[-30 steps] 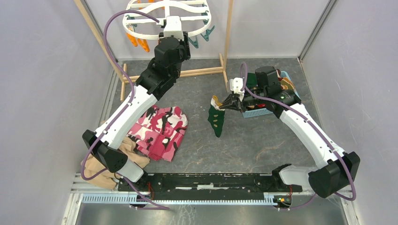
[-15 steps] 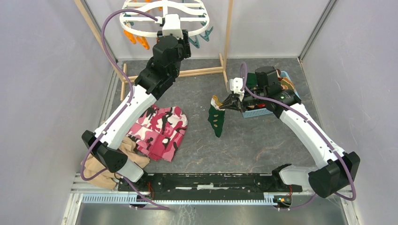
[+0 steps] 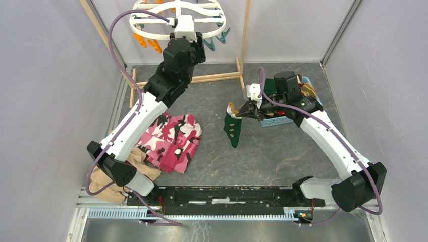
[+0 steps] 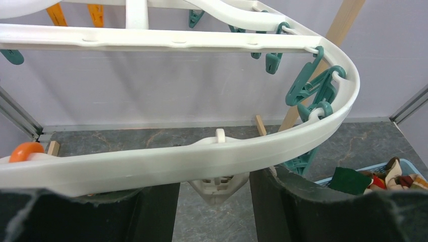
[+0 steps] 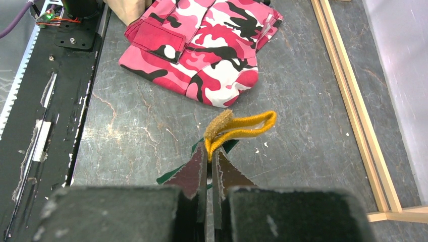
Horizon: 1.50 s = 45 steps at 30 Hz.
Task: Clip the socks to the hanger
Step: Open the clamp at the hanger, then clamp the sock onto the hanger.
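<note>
The hanger (image 3: pixel 151 22), a white oval frame with orange and teal clips, hangs at the back left. My left gripper (image 3: pixel 194 39) is up under its near rim (image 4: pixel 151 164). It is open, with a white clip (image 4: pixel 218 184) hanging between its fingers (image 4: pixel 214 189) and a small gap on the left side. My right gripper (image 3: pixel 238 112) is shut on the yellow cuff (image 5: pixel 242 126) of a dark green sock (image 3: pixel 233 130), which dangles over the middle of the floor. More socks (image 3: pixel 308 91) lie in the blue basket (image 3: pixel 276 121).
A pink camouflage garment (image 3: pixel 174 141) lies left of centre, with a tan cloth (image 3: pixel 113 176) by the left arm's base. The wooden stand's poles and foot bar (image 3: pixel 217 77) run along the back. Teal clips (image 4: pixel 310 91) hang at the hanger's right end.
The left arm has pushed slightly further back and the hanger has shifted a little with it. The right arm and its sock have not moved.
</note>
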{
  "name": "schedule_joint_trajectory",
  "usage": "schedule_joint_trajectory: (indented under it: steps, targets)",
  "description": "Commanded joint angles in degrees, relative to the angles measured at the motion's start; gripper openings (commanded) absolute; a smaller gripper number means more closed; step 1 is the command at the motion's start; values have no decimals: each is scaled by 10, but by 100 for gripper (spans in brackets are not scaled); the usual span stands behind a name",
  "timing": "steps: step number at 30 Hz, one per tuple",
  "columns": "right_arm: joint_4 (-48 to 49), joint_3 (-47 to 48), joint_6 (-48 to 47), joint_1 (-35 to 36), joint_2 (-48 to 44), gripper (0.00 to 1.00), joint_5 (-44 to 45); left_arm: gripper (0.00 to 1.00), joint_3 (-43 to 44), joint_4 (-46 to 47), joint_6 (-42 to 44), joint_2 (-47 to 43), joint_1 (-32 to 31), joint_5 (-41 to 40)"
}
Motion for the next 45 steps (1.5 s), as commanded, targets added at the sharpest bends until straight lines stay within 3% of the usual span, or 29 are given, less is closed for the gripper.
schedule_joint_trajectory:
  steps: [1,6,12,21,29,36,45]
  targets:
    - [9,4,2,-2,0,0,-4,56,13,17,-1,-21,0,6]
    - [10,5,1,-1,0,0,-3,48,17,13,-2,-19,0,10]
    - [9,4,0,-2,-2,0,0,29,23,6,-7,-19,0,16]
    - [38,8,26,1,2,0,2,15,31,-7,-23,-22,0,28]
    - [230,20,131,55,19,0,129,12,33,-21,-51,-28,1,45]
    - [276,113,169,109,93,0,247,11,33,-20,-66,-27,1,55]
    - [299,215,182,126,158,0,260,10,30,-18,-72,-28,2,61]
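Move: The white clamp on the hanger's front rim already stands between the left hand's open fingers, about 1 cm ahead and at their height. Its neighbours on the rim are an orange clamp some 5 cm left and 1 cm back, and a teal clamp roughly 5 cm right and 2 cm ahead, both about level. From the right hand, which holds the green sock by its cuff, the white clamp lies some 18 cm ahead, 14 cm left and 15 cm up. The left fingers close from a little over half open to about a third and pinch the white clamp's handles together, keeping the squeeze while the hand eases 1 to 2 cm right and turns slightly clockwise. The right hand first waits, then carries the still-gripped sock left, forward and up in about equal parts, some 15 cm in all, towards that clamp, its fingers tilting up towards level. ##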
